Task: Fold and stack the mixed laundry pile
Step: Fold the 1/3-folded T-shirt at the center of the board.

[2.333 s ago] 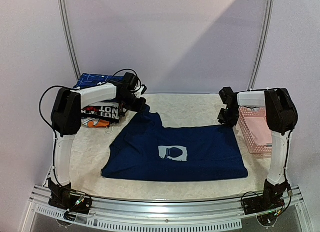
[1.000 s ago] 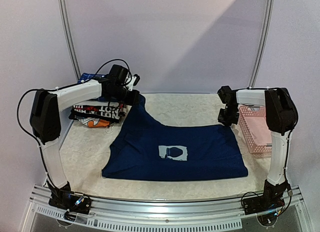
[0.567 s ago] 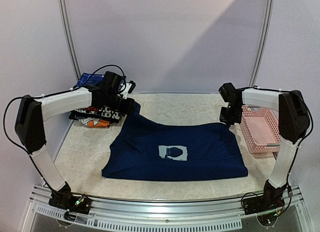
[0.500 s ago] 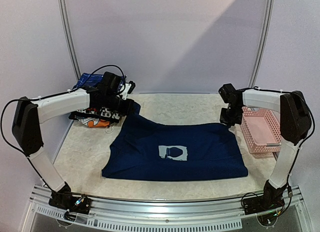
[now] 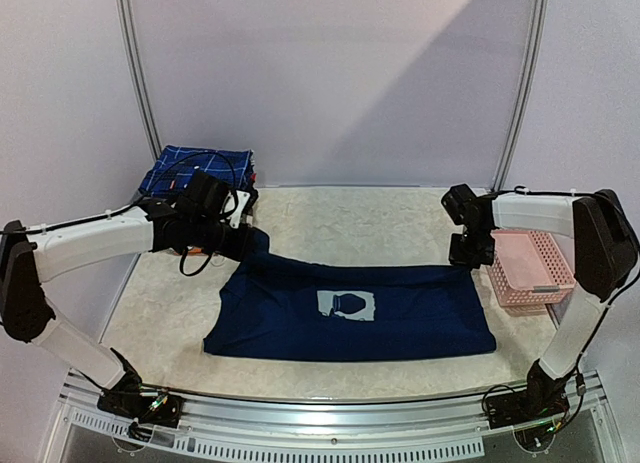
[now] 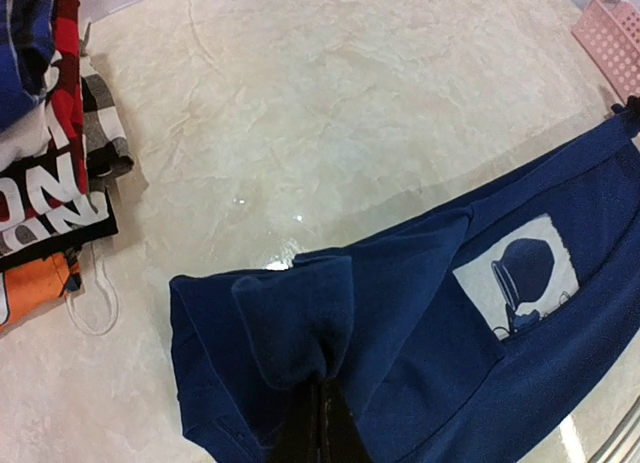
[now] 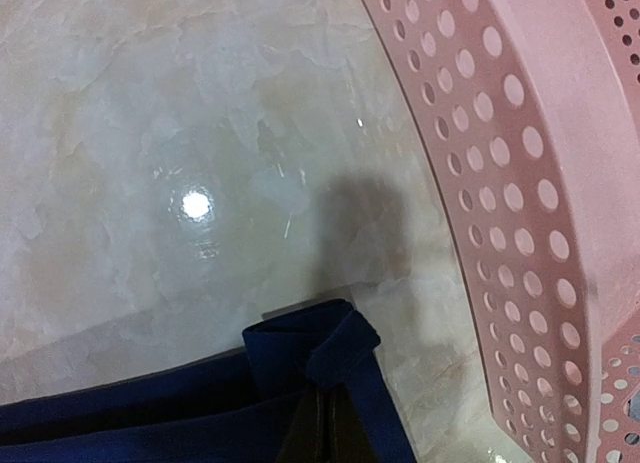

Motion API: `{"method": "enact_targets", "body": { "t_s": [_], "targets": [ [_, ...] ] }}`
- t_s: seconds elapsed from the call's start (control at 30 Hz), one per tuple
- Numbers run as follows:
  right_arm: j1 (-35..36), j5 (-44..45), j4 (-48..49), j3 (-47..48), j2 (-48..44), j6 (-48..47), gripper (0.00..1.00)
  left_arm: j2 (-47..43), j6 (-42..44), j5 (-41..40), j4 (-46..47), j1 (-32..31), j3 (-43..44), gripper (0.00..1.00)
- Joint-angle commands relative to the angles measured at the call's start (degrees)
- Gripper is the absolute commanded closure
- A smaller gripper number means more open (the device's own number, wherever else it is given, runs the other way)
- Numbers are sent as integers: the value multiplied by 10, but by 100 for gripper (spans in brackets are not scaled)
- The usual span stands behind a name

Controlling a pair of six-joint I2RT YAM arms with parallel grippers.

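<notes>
The navy T-shirt [image 5: 350, 308] lies spread across the table, its pale-blue print [image 5: 346, 304] facing up. My left gripper [image 5: 245, 245] is shut on the shirt's far left corner, where navy cloth [image 6: 300, 323] bunches over the closed fingertips of the left gripper [image 6: 322, 388]. My right gripper [image 5: 470, 253] is shut on the far right corner, and a navy fold [image 7: 310, 348] wraps the tips of the right gripper [image 7: 328, 398]. Both corners are lifted slightly off the table. The dark-blue plaid shirt [image 5: 200, 168] lies at the back left.
A stack of folded garments [image 6: 50, 203] with white lettering sits under the plaid shirt at the back left. The pink lattice basket [image 5: 530, 268] stands just right of my right gripper, its wall [image 7: 500, 183] close by. Marble tabletop [image 6: 350, 113] shows behind the T-shirt.
Both grippers have moved toward the near edge, drawing the T-shirt's far edge with them. The left arm swung away from the back-left stack, uncovering the plaid shirt.
</notes>
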Motion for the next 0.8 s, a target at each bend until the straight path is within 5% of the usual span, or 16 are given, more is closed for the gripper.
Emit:
{"method": "enact_targets", "body": {
  "t_s": [0.0,0.37,0.77],
  "targets": [
    [3,21,0,-17,-25,8,100,-37,-16,-28,2,-16,-33,100],
    [22,27,-1,-47,-33,24,99,-80,-39,-59,-2,-41,-72,100],
    [23,11,20,-107,-67,39,69,-100,-92,-68,38,-86,-164,100]
  ]
}}
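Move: Both hands hold the raised far edge of the T-shirt. The shirt's white print lies about 7 cm back, 22 cm right and 15 cm below the left hand; the laundry stack stands some 12 cm ahead and 12 cm left of that hand. From the right hand the print is about 8 cm back, 27 cm left and 6 cm down, while the pink basket stands level with it, roughly 14 cm right. Both hands draw the T-shirt's far edge back about 5 cm and down, the right fingers then opening. ##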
